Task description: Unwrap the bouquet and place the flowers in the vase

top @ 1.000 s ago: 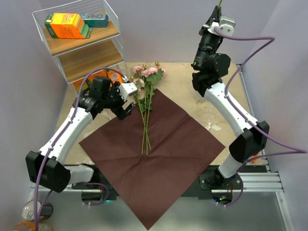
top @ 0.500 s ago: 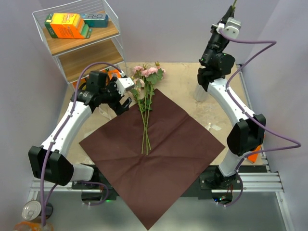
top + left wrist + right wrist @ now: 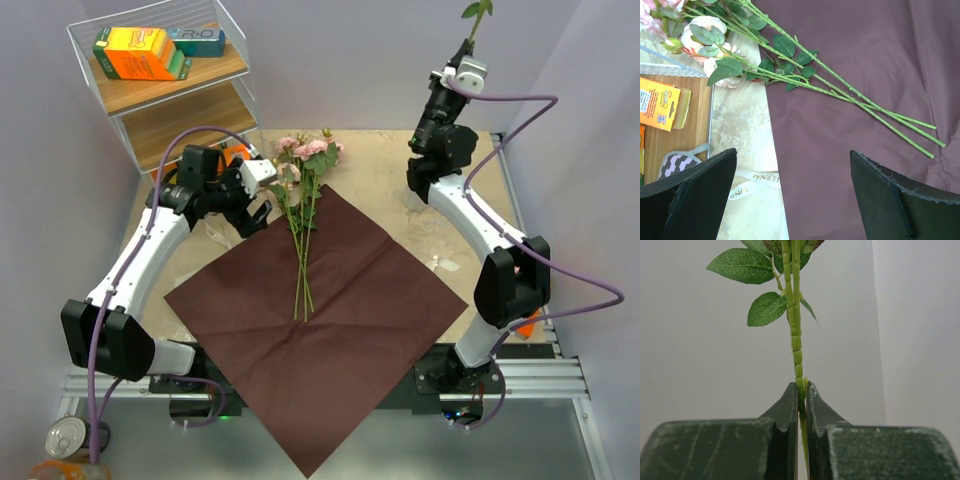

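The dark maroon paper [image 3: 320, 320] lies spread flat as a square sheet, so the bouquet is unwrapped. Several flowers [image 3: 300, 225] lie across its upper corner, their pink and cream blooms [image 3: 308, 150] resting on the table beyond it. My left gripper [image 3: 255, 205] hovers open just left of the stems [image 3: 840, 80], above the paper's edge [image 3: 790, 150], with nothing between its fingers. My right gripper [image 3: 465, 48] is raised high at the back right, shut on one green flower stem [image 3: 796, 340] that points upward with its leaves [image 3: 477, 10]. The vase is hidden behind the right arm.
A cream ribbon [image 3: 755, 182] lies on the table beside the paper's left edge. A wire rack with wooden shelves [image 3: 160, 100] stands at the back left and holds an orange box [image 3: 135, 52]. A can [image 3: 65, 435] sits off the table at the near left.
My right arm has moved lower with the stem, so its leaves now show at the top of the view. My left gripper has barely moved and stays open.
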You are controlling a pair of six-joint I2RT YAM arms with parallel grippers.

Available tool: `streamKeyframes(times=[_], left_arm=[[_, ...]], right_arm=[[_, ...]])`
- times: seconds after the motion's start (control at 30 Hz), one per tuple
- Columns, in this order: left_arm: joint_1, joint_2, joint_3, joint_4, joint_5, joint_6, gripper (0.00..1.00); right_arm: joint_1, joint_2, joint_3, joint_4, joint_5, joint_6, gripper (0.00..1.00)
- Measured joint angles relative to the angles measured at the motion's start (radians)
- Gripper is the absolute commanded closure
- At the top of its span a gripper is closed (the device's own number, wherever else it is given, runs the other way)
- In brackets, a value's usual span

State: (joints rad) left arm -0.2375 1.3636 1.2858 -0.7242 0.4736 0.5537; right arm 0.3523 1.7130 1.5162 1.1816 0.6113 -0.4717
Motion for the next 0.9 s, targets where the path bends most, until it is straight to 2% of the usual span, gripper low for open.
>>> streamKeyframes(times=[0.2,0.23,0.33,0.37,0.43,0.47,0.5,0.6,0.67,0.9], left_arm=[[0.007,0.000,0.000,-0.004,0.011,0.009,0.01],[0.007,0.000,0.000,-0.004,0.013,0.009,0.01],[0.008,-0.002,0.000,-0.011,0.016,0.009,0.01],[0.008,-0.004,0.000,-0.014,0.017,0.009,0.01],[0.008,-0.010,0.000,-0.021,0.018,0.009,0.01],[0.008,-0.014,0.000,-0.023,0.018,0.009,0.01],[0.008,-0.019,0.000,-0.026,0.018,0.009,0.01],[0.008,-0.040,0.000,-0.032,0.018,0.009,0.01],[0.008,-0.056,0.000,-0.037,0.018,0.009,0.01],[0.008,-0.089,0.000,-0.051,0.018,0.008,0.01]], right_arm=[[0.009,-0.069,-0.076,-0.092,0.062,0.029,0.98],[0.012,-0.084,-0.082,-0.108,0.072,0.036,0.90],[0.019,-0.146,-0.111,-0.184,0.105,0.075,0.77],[0.021,-0.160,-0.114,-0.206,0.111,0.090,0.65],[0.024,-0.192,-0.114,-0.271,0.138,0.121,0.56],[0.024,-0.199,-0.111,-0.295,0.146,0.127,0.48],[0.025,-0.204,-0.102,-0.332,0.163,0.138,0.46],[0.027,-0.202,-0.066,-0.457,0.198,0.167,0.32],[0.027,-0.199,-0.052,-0.541,0.210,0.190,0.29],[0.027,-0.145,0.087,-0.883,0.172,0.286,0.28]])
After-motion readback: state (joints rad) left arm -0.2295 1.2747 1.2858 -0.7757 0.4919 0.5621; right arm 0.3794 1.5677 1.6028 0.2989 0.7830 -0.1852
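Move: The vase, where I'm taking the upright flowers, stands about 8 cm ahead of my right hand and 2 cm to its right, its middle some 42 cm below. The remaining flowers lie about 30 cm to my right hand's left and 2 cm back; the wrapper's middle is 26 cm left and 24 cm back, both over 50 cm down. From my left hand the vase is roughly 20 cm ahead, 42 cm right and 9 cm below. With my right hand I sink towards the vase, about 7 cm in all, drawing back some 3 cm as I spread my fingers and release their pinch on the stems, then coming forward again as I keep sinking. My wrist tips the fingers down some 30 degrees, the stems still between them. My empty, open left hand backs off and rises about 3 cm. ##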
